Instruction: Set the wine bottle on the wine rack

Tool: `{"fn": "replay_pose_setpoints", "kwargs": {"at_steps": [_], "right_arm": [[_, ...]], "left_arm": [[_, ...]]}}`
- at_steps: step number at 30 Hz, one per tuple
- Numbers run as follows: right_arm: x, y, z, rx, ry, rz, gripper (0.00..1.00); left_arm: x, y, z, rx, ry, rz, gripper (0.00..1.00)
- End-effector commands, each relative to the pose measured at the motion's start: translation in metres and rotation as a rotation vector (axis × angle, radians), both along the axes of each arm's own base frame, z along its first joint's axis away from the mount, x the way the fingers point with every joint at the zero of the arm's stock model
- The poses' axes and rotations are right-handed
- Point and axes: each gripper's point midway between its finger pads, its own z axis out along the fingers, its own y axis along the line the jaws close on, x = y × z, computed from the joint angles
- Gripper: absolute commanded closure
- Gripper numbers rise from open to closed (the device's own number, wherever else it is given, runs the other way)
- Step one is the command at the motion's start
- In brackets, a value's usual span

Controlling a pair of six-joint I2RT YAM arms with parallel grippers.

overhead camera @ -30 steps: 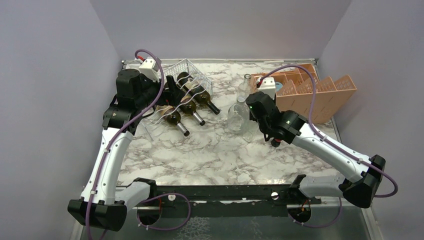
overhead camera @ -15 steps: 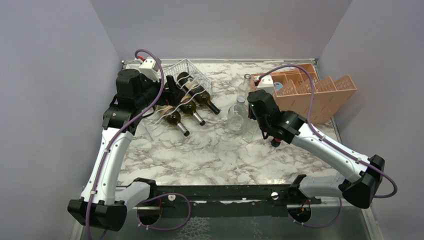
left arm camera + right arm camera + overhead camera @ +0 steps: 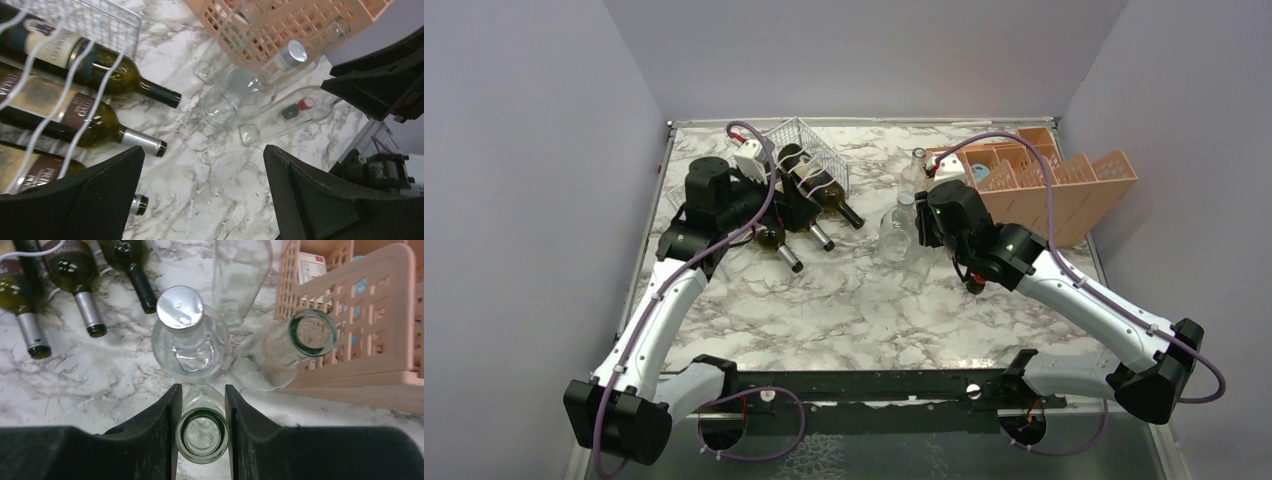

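The white wire wine rack stands at the back left, and three dark wine bottles lie on it with their necks toward the front. My right gripper is shut on the neck of an upright clear glass wine bottle, which stands on the table in the top view. My left gripper is open and empty, and hovers above the dark bottles. The rack's wires show at the upper left of the left wrist view.
A clear bottle with a silver cap and an open clear bottle stand right beside the held one. A taller clear bottle stands behind them. The orange divided crate is at the back right. Purple walls enclose the table.
My left arm has swung slightly right and forward, above the dark bottles. My right gripper has shifted slightly left at the clear bottle.
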Motion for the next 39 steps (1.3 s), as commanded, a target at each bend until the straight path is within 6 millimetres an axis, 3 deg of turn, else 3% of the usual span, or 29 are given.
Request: {"fn": "replay_pose_setpoints", "kwargs": {"at_steps": [1, 11, 15, 22, 31, 39], "right_arm": [[-0.015, 0.024, 0.016, 0.078, 0.009, 0.181, 0.99], [-0.030, 0.055, 0.013, 0.156, 0.058, 0.340, 0.99], [-0.035, 0.070, 0.017, 0.206, 0.062, 0.411, 0.99], [-0.042, 0.099, 0.036, 0.296, 0.043, 0.550, 0.99], [-0.053, 0.118, 0.058, 0.320, 0.012, 0.702, 0.99], [-0.070, 0.124, 0.092, 0.389, -0.064, 0.816, 0.99]], "left_arm": [[-0.014, -0.033, 0.002, -0.085, -0.094, -0.115, 0.05], [-0.045, -0.079, -0.058, -0.119, -0.160, -0.211, 0.07], [-0.066, -0.095, -0.078, -0.111, -0.206, -0.257, 0.08], [-0.091, -0.122, -0.094, -0.086, -0.249, -0.365, 0.08], [-0.104, -0.123, -0.109, -0.107, -0.332, -0.383, 0.07], [-0.107, -0.120, -0.123, -0.046, -0.410, -0.430, 0.08]]}}
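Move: Some 25 cm to the right of the empty left hand and about 14 cm below it is the middle of the clear bottle, roughly 2 cm nearer the base. The wine rack's middle is 15 cm ahead, 12 cm left and 21 cm down. The right hand already grips this bottle's neck, its middle 12 cm straight below. From the right hand, the capped bottle stands 7 cm ahead and 4 cm left, 14 cm down. Sweeping down, right and back off the rack by some 12 cm each way, the open left gripper approaches the clear bottle's body, turning clockwise and tipping its fingers up. The right hand keeps its neck grip, carries the bottle about 11 cm left and some 6 cm back to meet it, turns 40 degrees counter-clockwise, rolls the bottle's base towards the left gripper, and rises slightly at the end. ##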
